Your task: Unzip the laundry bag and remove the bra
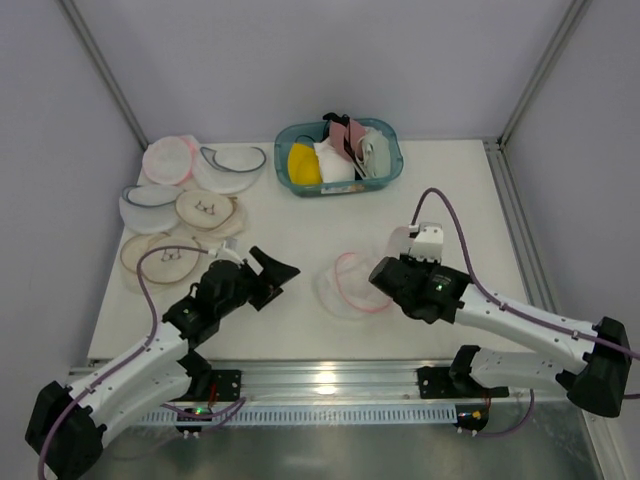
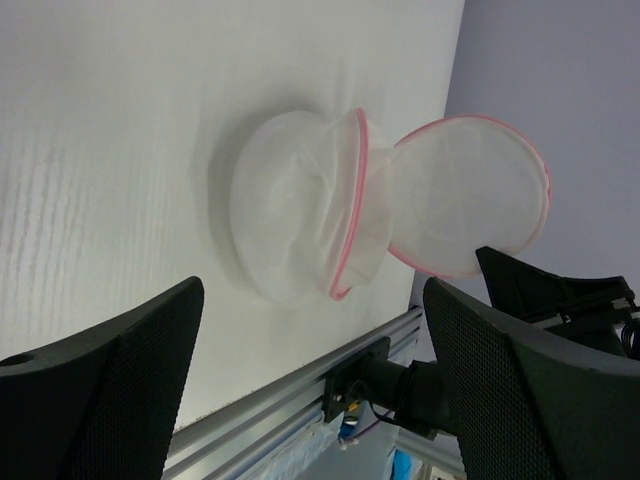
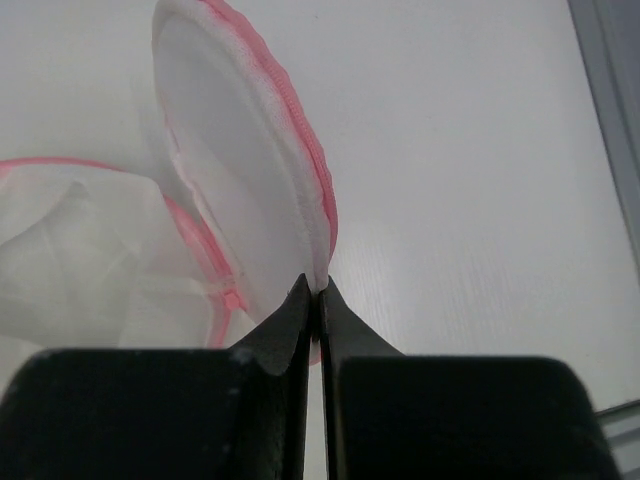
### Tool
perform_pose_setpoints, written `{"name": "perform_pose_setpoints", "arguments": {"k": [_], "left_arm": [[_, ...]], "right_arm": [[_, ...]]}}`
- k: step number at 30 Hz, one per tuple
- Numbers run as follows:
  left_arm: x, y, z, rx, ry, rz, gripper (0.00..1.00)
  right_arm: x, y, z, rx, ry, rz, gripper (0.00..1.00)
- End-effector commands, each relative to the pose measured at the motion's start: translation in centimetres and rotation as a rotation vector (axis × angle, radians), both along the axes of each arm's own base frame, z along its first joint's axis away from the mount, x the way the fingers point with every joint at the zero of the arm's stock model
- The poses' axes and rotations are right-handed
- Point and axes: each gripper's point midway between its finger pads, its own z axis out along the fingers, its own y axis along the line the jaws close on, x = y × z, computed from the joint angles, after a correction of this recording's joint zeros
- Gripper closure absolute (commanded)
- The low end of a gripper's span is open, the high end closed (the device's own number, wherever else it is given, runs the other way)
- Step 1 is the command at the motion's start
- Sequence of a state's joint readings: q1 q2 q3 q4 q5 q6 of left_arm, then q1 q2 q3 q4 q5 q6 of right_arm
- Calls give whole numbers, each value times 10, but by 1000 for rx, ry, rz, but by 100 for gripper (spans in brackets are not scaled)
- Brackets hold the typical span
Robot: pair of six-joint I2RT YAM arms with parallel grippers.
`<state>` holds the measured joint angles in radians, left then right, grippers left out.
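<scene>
The laundry bag (image 1: 350, 285) lies unzipped at the table's middle, its round lid (image 2: 470, 195) swung up away from the lower half (image 2: 290, 215). My right gripper (image 1: 382, 273) is shut on the lid's pink zipper rim (image 3: 322, 215), its fingertips (image 3: 305, 300) pinched together on the edge. The lower half shows only pale, crumpled see-through mesh, with no bra to be seen in it. My left gripper (image 1: 275, 282) hangs open a short way left of the bag, with nothing between its fingers (image 2: 150, 350).
A blue basket (image 1: 393, 170) with a yellow bra and other garments stands at the back. Several other mesh pouches (image 1: 190, 195) lie at the back left. An aluminium rail (image 1: 320, 378) runs along the table's near edge.
</scene>
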<state>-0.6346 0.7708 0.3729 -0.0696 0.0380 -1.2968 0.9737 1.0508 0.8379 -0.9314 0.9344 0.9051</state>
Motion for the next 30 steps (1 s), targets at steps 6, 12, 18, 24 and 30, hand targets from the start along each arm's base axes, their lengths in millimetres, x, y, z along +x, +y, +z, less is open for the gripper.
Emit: {"name": "perform_pose_setpoints", "arguments": {"k": [6, 12, 18, 24, 30], "left_arm": [[6, 14, 10, 44, -53, 64, 7], [1, 32, 6, 58, -53, 130, 7], [-6, 50, 5, 98, -46, 177, 6], [-8, 56, 2, 100, -36, 200, 6], [-9, 56, 1, 94, -28, 205, 6]], "right_arm": [[9, 35, 66, -458, -153, 83, 96], [4, 117, 40, -708, -200, 245, 96], [-18, 161, 34, -712, -268, 357, 96], [-45, 180, 26, -673, -370, 449, 90], [-69, 192, 40, -572, -444, 515, 23]]}}
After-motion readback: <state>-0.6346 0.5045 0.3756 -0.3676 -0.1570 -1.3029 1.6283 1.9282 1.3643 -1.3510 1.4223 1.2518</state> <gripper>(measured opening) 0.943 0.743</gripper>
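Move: The right hand, shut on the rim of the laundry bag's open flap, hangs about 12 cm above the bag's body, whose middle lies roughly 11 cm to its left and 2 cm back. The left gripper stands open about 28 cm to the right hand's left, level ahead and at like height; the basin is some 32 cm ahead, 13 cm left. From the empty left hand the bag's body lies about 17 cm right, 1 cm back and 11 cm down. Still pinching the flap's rim, the right hand sweeps it about 20 cm left over the bag's body, rising slightly and dipping again, then draws back some 6 cm, rolling its left side down and turning counter-clockwise; its fingers finally open and let go. The left hand, fingers staying open, shifts about 5 cm left. ##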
